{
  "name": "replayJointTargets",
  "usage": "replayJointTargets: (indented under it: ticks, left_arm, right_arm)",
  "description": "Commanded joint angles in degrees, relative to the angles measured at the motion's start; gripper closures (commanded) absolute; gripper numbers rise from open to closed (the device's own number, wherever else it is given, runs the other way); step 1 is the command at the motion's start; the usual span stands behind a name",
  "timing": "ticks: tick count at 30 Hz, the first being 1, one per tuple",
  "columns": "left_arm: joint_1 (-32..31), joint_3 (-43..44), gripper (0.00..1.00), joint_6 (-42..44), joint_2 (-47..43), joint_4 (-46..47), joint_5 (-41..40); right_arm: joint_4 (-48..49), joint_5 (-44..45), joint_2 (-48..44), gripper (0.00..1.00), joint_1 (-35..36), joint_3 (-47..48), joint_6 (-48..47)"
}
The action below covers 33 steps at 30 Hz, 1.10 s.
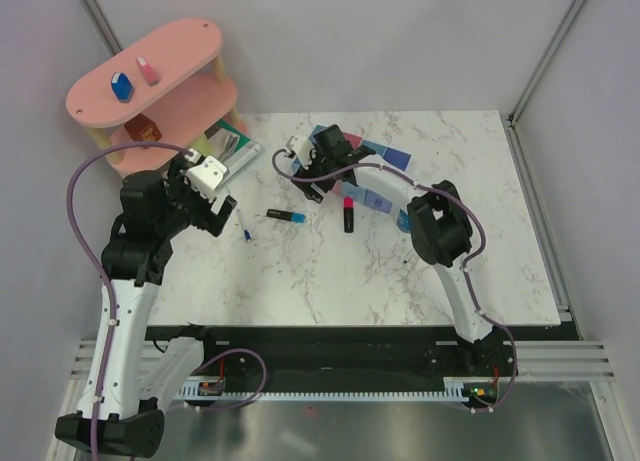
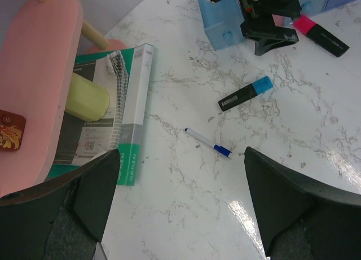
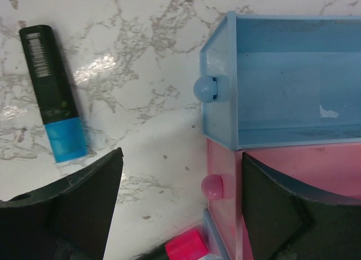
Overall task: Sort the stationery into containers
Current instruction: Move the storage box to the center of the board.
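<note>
The containers (image 1: 375, 166) are a row of joined bins at the back middle. My right gripper (image 1: 312, 166) hovers open at their left end. In the right wrist view that gripper (image 3: 180, 206) straddles the front wall of the pink bin (image 3: 221, 212), beside the light blue bin (image 3: 217, 116); nothing is held. A black marker with a blue cap (image 1: 287, 216) (image 3: 53, 91), a marker with a pink cap (image 1: 348, 214) (image 3: 186, 246) and a thin pen (image 1: 244, 224) (image 2: 208, 143) lie on the table. My left gripper (image 1: 208, 209) (image 2: 180, 206) is open and empty, high above the table.
A pink tiered shelf (image 1: 175, 56) stands at the back left with a blue eraser (image 1: 123, 85) and a pink eraser (image 1: 148, 70) on top and a small orange object (image 1: 140, 129) lower down. A green-edged book (image 1: 232, 146) (image 2: 132, 119) lies beside it.
</note>
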Motion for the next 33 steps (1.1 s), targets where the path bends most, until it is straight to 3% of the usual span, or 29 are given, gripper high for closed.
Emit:
replayJointTargets:
  ticks: [1,22,28,33]
  left_arm:
    - [-0.14,-0.58,0.02,0.22,-1.16,0.36,-1.58]
    - [-0.14,-3.57,0.03,-2.06,-3.80,0.36,-0.70]
    - [-0.14,-3.66,0.04,-3.03,-3.71,0.36,0.53]
    - [-0.14,-4.36,0.05,-2.77,-3.27,0.80,3.60]
  right_arm:
    - [-1.77,-3.24,-2.21,0.14,2.68,-0.21,-1.99]
    - [-7.40,-0.26,-11.00,0.14,5.58,-11.38,-12.27]
    - [-6.26,1.76,-12.05,0.15,5.58,-10.32,-11.31]
    - [-5.38,4.22,-15.39,0.16,5.58,-7.34,-5.25]
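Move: The storage box's middle is about 10 cm right and 8 cm ahead of the right hand, whose finger is already inside the pink compartment's near wall; the board's centre is 10 cm right and 8 cm back. The blue-capped marker lies roughly 11 cm left and 7 cm back, the pink-capped one 9 cm right and 7 cm back, all slightly lower. From the left hand the box is some 35 cm right, 17 cm ahead, well below. Still hooked in its pink compartment, the right hand drags the storage box some 8 cm back, turning counter-clockwise. ##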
